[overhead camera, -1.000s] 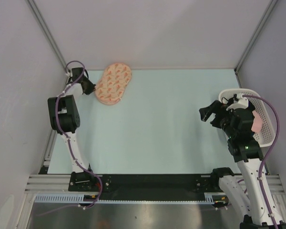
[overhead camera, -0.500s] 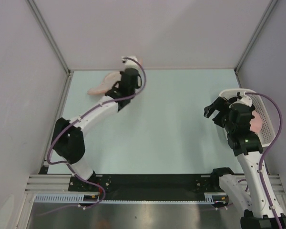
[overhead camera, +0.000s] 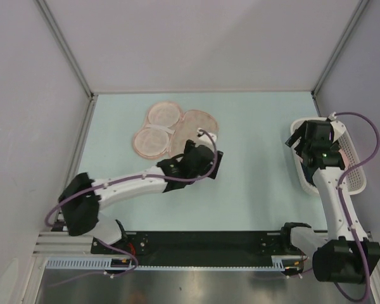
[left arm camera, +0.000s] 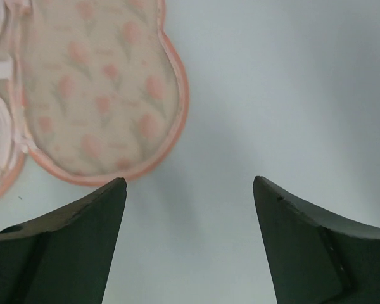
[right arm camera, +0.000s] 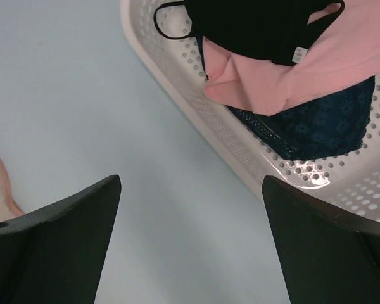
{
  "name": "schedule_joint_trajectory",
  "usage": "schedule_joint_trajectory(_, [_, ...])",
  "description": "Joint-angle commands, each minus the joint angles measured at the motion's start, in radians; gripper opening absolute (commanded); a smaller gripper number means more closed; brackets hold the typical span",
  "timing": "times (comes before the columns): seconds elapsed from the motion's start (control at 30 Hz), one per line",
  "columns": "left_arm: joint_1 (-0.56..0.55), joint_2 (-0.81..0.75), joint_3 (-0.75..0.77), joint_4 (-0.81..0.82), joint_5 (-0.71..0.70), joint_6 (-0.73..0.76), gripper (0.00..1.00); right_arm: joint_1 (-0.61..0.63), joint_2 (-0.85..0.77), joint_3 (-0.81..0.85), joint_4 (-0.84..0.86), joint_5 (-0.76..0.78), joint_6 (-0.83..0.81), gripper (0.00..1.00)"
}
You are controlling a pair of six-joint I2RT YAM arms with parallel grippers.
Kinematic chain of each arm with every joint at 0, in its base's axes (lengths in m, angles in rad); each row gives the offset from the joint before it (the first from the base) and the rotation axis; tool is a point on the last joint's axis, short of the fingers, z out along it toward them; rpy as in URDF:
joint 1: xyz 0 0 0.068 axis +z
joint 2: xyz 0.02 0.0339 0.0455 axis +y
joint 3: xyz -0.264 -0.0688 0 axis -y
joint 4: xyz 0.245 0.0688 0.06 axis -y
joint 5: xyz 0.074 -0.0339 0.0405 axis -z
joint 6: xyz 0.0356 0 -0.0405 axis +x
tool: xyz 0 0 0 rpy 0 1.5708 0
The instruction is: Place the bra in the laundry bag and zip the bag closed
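The laundry bag (overhead camera: 175,129) lies opened flat at the back of the table, its pale pink inside (overhead camera: 153,128) on the left and its patterned half (left arm camera: 101,88) on the right. My left gripper (overhead camera: 209,161) (left arm camera: 189,180) hovers open just beside the patterned half, with only bare table between its fingers. The black bra (right arm camera: 253,25) lies in the white basket on top of a pink cloth. My right gripper (overhead camera: 299,138) (right arm camera: 190,177) is open and empty, above the table at the basket's left rim.
The white lattice basket (overhead camera: 351,180) (right arm camera: 240,161) stands at the right edge and also holds a pink folded cloth (right arm camera: 304,76) and a dark blue cloth (right arm camera: 316,123). Grey walls enclose the table on three sides.
The left arm swung from the far left corner toward the middle, the bag now lies spread open, and the left gripper went from shut to open. The right gripper moved down to the basket.
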Motion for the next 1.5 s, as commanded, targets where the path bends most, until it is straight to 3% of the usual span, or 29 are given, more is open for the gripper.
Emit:
schedule_joint_trajectory(0.0, [0.024,-0.357,-0.174,0.048,0.268,-0.244,0.86,-0.046,0.083,0.072,0.032,0.057,-0.015,1.0])
schedule_joint_trajectory(0.13, [0.015,-0.61,-0.45,0.127,0.466,-0.421,0.83,-0.135,0.221,0.13,0.076,0.083,0.026,1.0])
schedule_joint_trajectory(0.23, [0.003,-0.778,-0.564,0.116,0.564,-0.47,0.82,-0.19,0.353,0.198,0.124,0.102,0.045,1.0])
schedule_joint_trajectory(0.47, [0.0,-1.044,-0.6,-0.126,0.614,-0.444,0.84,-0.261,0.607,0.35,0.134,0.215,0.063,0.98])
schedule_joint_trajectory(0.57, [0.001,-1.104,-0.62,-0.173,0.609,-0.473,0.84,-0.313,0.652,0.341,0.187,0.166,0.072,0.93])
schedule_joint_trajectory(0.67, [0.0,-1.116,-0.632,-0.18,0.604,-0.486,0.84,-0.368,0.672,0.295,0.262,0.055,0.092,0.79])
schedule_joint_trajectory(0.97, [0.0,-1.07,-0.572,-0.204,0.516,-0.47,0.84,-0.437,0.712,0.189,0.501,-0.171,0.094,0.75])
schedule_joint_trajectory(1.1, [0.001,-1.049,-0.558,-0.198,0.511,-0.487,0.84,-0.456,0.727,0.184,0.538,-0.228,0.109,0.6])
schedule_joint_trajectory(1.2, [0.0,-1.052,-0.549,-0.2,0.508,-0.501,0.84,-0.46,0.715,0.175,0.564,-0.266,0.112,0.36])
schedule_joint_trajectory(1.27, [0.0,-1.059,-0.545,-0.204,0.499,-0.504,0.83,-0.451,0.683,0.195,0.552,-0.271,0.099,0.28])
schedule_joint_trajectory(1.33, [0.0,-1.059,-0.535,-0.216,0.482,-0.502,0.83,-0.422,0.657,0.239,0.469,-0.245,0.082,0.2])
schedule_joint_trajectory(1.37, [0.001,-1.056,-0.522,-0.221,0.473,-0.498,0.83,-0.404,0.622,0.294,0.436,-0.205,0.048,0.08])
schedule_joint_trajectory(1.47, [0.0,-1.05,-0.489,-0.241,0.428,-0.495,0.83,-0.283,0.547,0.405,0.278,-0.064,-0.067,0.0])
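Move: Ahead and to the right of the open right hand, the bra lies in the basket, about 10 cm forward, 13 cm right and 12 cm below. The pink garment is some 3 cm forward, 14 cm right and 14 cm below; the navy garment about 4 cm back, 10 cm right and 15 cm below. From the left hand the bra is some 12 cm ahead, 48 cm right and 7 cm lower; the spread laundry bag is about 12 cm ahead, 10 cm left and 12 cm down. Sweeping right, forward and down into the basket, about 17 cm right and 11 cm each forward and down, the right hand swings clockwise, then shuts its fingers on the bra and starts rising, easing slightly left. The empty left hand, still open, backs away from the laundry bag some 18 cm and 10 cm left, going up a little and rolling about 40 degrees. ##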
